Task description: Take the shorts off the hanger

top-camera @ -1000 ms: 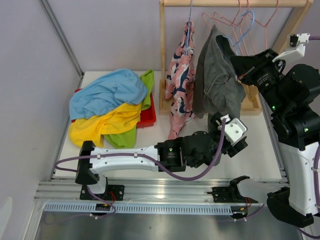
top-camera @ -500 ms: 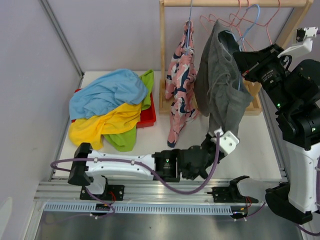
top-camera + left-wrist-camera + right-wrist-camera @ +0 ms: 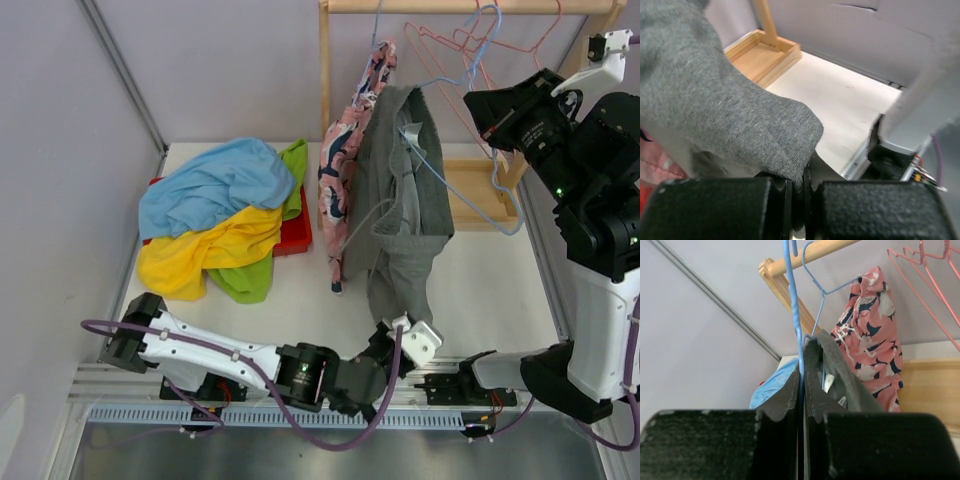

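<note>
Dark grey shorts [image 3: 400, 215] hang stretched downward from a blue wire hanger [image 3: 792, 305]. My left gripper [image 3: 388, 330] is low near the table's front edge, shut on the bottom hem of the grey shorts [image 3: 715, 100]; in the left wrist view the cloth is pinched in the left gripper [image 3: 802, 192]. Up by the rack, my right gripper [image 3: 474, 104] is shut on the blue hanger's wire, which the right wrist view shows running between the jaws of the right gripper [image 3: 802, 375]. Pink printed shorts [image 3: 345, 165] hang beside the grey ones, pushed left.
Light blue shorts [image 3: 210, 185], yellow shorts [image 3: 215, 245] and lime green shorts [image 3: 245, 280] lie heaped on a red tray [image 3: 298, 232] at the left. The wooden rack has a top rod [image 3: 450, 6] and a base [image 3: 480, 195]. Empty pink hangers [image 3: 445, 50] hang on the rod.
The left gripper closed on the grey shorts' hem and pulled it down toward the near edge. The shorts stretched out, the hanger tilted, and the pink shorts swung left.
</note>
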Robot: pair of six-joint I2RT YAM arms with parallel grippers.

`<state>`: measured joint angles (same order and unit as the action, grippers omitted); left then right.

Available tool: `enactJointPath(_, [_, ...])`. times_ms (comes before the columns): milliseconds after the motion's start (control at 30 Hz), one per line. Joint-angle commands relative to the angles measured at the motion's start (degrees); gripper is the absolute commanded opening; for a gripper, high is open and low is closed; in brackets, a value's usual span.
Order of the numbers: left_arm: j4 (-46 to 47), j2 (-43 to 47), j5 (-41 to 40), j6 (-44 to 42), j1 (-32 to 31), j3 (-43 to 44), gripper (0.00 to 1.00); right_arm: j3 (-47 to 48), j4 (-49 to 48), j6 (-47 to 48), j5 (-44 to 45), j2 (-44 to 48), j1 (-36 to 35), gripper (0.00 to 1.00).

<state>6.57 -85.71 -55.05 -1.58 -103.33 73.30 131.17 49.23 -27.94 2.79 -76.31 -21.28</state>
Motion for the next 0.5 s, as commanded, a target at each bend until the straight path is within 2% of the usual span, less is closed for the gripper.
enactJointPath(0, [1.3, 2.4, 4.0, -1.0, 7.0, 3.0, 0.00, -1.4, -7.9, -1.9, 0.9, 6.0, 0.4, 0.00])
enactJointPath(67, [1.2, 2.8, 8.3, -3.6, 13.5, 5.2, 0.00, -2.9, -4.9, -3.5, -0.4, 9.4, 0.3, 0.00])
enactJointPath(133, [-2.7, 1.2, 11.6, -5.3, 18.7, 12.6, 0.00, -2.8, -0.8, -4.9, -1.5, 12.2, 0.4, 0.00])
enactJointPath(167, [-4.3, 0.2, 14.8, -5.9, 24.3, 14.7, 0.00, -1.1, 1.0, -5.3, -1.6, 12.9, 0.3, 0.00])
enactJointPath(200, [-6.0, -1.0, 16.3, -6.2, 26.8, 22.5, 0.00, 0.1, 2.8, -5.6, -1.5, 13.4, 0.4, 0.00])
enactJointPath(267, [-11.7, -5.4, 18.4, -8.1, 33.1, 27.8, 0.00, 4.1, 8.8, -5.8, -1.1, 13.2, 0.3, 0.00])
enactJointPath(300, [-13.9, -7.0, 20.0, -8.2, 34.7, 36.8, 0.00, 7.7, 10.4, -5.8, -0.8, 13.0, 0.4, 0.00])
enactJointPath(333, [-18.7, -8.7, 20.5, -8.3, 35.9, 39.8, 0.00, 8.6, 12.0, -5.7, -0.4, 13.0, 0.3, 0.00])
enactJointPath(367, [-21.0, -11.1, 20.0, -8.7, 36.8, 47.1, 0.00, 8.6, 12.1, -5.2, 0.1, 13.4, 0.2, 0.00])
enactJointPath(433, [-24.7, -11.4, 19.8, -8.2, 36.2, 49.0, 0.00, 7.6, 11.7, -4.3, 1.3, 13.6, 0.2, 0.00])
enactJointPath(467, [-24.3, -8.8, 19.3, -7.8, 34.0, 48.5, 0.00, 7.2, 11.3, -4.0, 1.9, 13.2, 0.0, 0.00])
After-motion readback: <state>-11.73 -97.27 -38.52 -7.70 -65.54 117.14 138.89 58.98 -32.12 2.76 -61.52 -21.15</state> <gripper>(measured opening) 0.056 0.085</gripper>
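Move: The grey shorts, a leg end in the left fingers, have their waistband around the blue hanger's end about 30 cm ahead of the left hand, level with it sideways and 13 cm above. From the right hand, holding the hanger, that waistband is roughly 9 cm ahead, 5 cm left and 13 cm below. The clothes pile in the red tray lies about 41 cm ahead of the left hand, 44 cm left, 28 cm down; the pink shorts hang 40 cm ahead of it, 6 cm left, 8 cm below. The grey shorts, still pinched at a leg end, are carried by the left hand some 26 cm forward and 18 cm up, a little left too, towards the hanging pink shorts, with a turn of about 20 degrees counter-clockwise. The right hand keeps its grip on the blue hanger and pulls it back and somewhat right and up, away from the shorts, its fingers tipping up slightly. ##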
